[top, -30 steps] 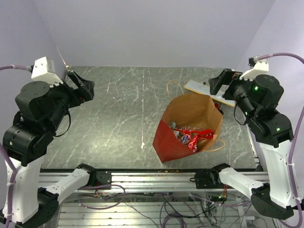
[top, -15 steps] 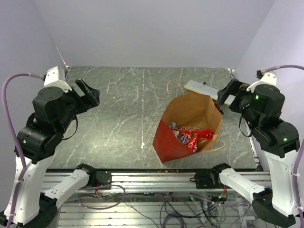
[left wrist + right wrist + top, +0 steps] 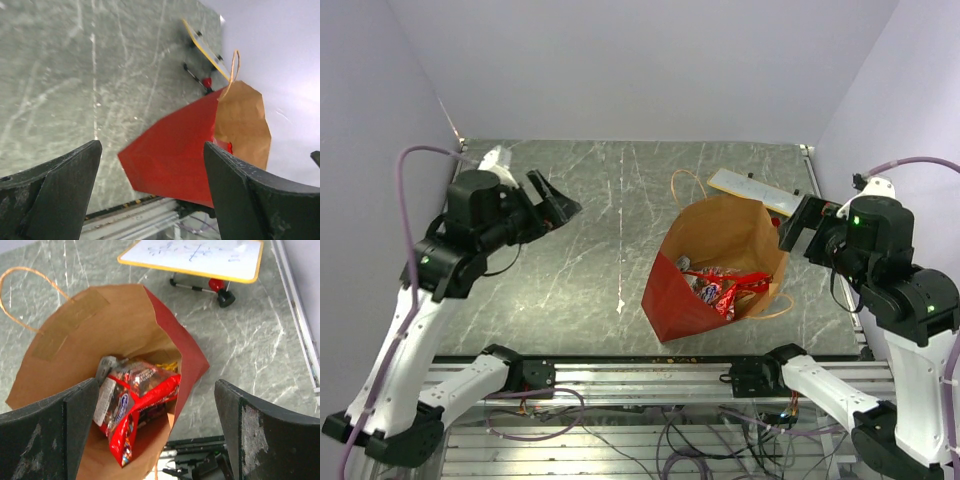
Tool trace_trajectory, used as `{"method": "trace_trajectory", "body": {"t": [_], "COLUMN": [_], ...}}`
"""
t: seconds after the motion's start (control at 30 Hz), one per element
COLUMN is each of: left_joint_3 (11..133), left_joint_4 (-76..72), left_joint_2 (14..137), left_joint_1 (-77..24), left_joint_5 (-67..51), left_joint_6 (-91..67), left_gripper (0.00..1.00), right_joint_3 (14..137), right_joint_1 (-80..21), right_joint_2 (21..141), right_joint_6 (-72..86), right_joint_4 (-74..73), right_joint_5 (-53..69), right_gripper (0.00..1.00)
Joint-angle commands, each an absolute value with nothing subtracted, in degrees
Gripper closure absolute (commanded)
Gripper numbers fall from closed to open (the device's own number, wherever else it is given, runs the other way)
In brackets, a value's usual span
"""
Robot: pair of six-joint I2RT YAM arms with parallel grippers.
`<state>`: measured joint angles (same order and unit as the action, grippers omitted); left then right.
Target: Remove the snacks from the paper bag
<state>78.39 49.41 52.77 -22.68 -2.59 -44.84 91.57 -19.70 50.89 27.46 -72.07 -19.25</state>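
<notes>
The brown paper bag (image 3: 725,232) with red side panels lies open on the right half of the table. Inside it are the snacks (image 3: 722,285): a large red chip bag (image 3: 137,395), a silver packet (image 3: 104,366) and a bit of yellow wrapper (image 3: 167,366). My right gripper (image 3: 798,228) is open and empty, hovering above the bag's mouth (image 3: 157,435). My left gripper (image 3: 560,205) is open and empty over the left half of the table, well apart from the bag. Its view shows the bag's red side (image 3: 175,160) between the fingers (image 3: 60,190).
A flat white board with a yellow edge (image 3: 750,190) lies behind the bag, also in the right wrist view (image 3: 195,255). A small red-and-black object (image 3: 220,290) lies beside it. The bag's loop handles (image 3: 685,185) stick out. The table's metal rail (image 3: 640,375) runs along the near edge.
The left arm has swung forward and right, its gripper now out over the table. The right arm has dropped lower and moved in toward the bag. The bag has not moved.
</notes>
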Motion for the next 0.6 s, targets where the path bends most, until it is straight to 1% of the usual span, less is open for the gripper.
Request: {"method": "trace_trajectory", "body": {"t": [0.0,0.17,0.27,0.4,0.57], "left_joint_3": [73.48,66.62,66.54,72.44,82.96], "left_joint_4": [38.15,23.58,20.02,22.49,27.02], "left_joint_2": [56.15,59.41,63.88,71.99,81.87], "left_joint_1": [-22.83,-25.70,-29.88,-36.17,-40.92], "left_joint_5": [-17.10,-22.53,-22.38,-18.77,-14.54], "left_joint_6": [-52.20,-60.38,-61.79,-57.39,-51.81], "left_gripper": [0.07,0.07,0.07,0.07,0.07], "right_joint_3": [90.57,89.51,89.33,89.39,89.97], "right_joint_1": [-19.30,-19.18,-19.13,-19.11,-19.08], "right_joint_2": [49.41,48.55,48.45,48.68,48.53], "right_joint_6": [28.02,30.27,31.21,31.75,30.99], "right_joint_4": [-77.09,-78.27,-78.50,-78.25,-78.99], "right_joint_5": [-14.99,-10.85,-10.55,-10.20,-12.38], "right_gripper": [0.00,0.00,0.00,0.00,0.00]}}
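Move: The open paper bag stands about 35 cm to the left hand's right, some 3 cm nearer the bases, its middle roughly 22 cm lower. From the right hand, the bag is about 8 cm to the left, level fore and aft and 22 cm below; the snacks lie in it some 6 cm left and 30 cm down. The small whiteboard is about 20 cm ahead of the right hand and 2 cm to its right, 28 cm below. Open, the left hand sweeps some 18 cm right, sinking, towards the bag; the right eases back and down. ##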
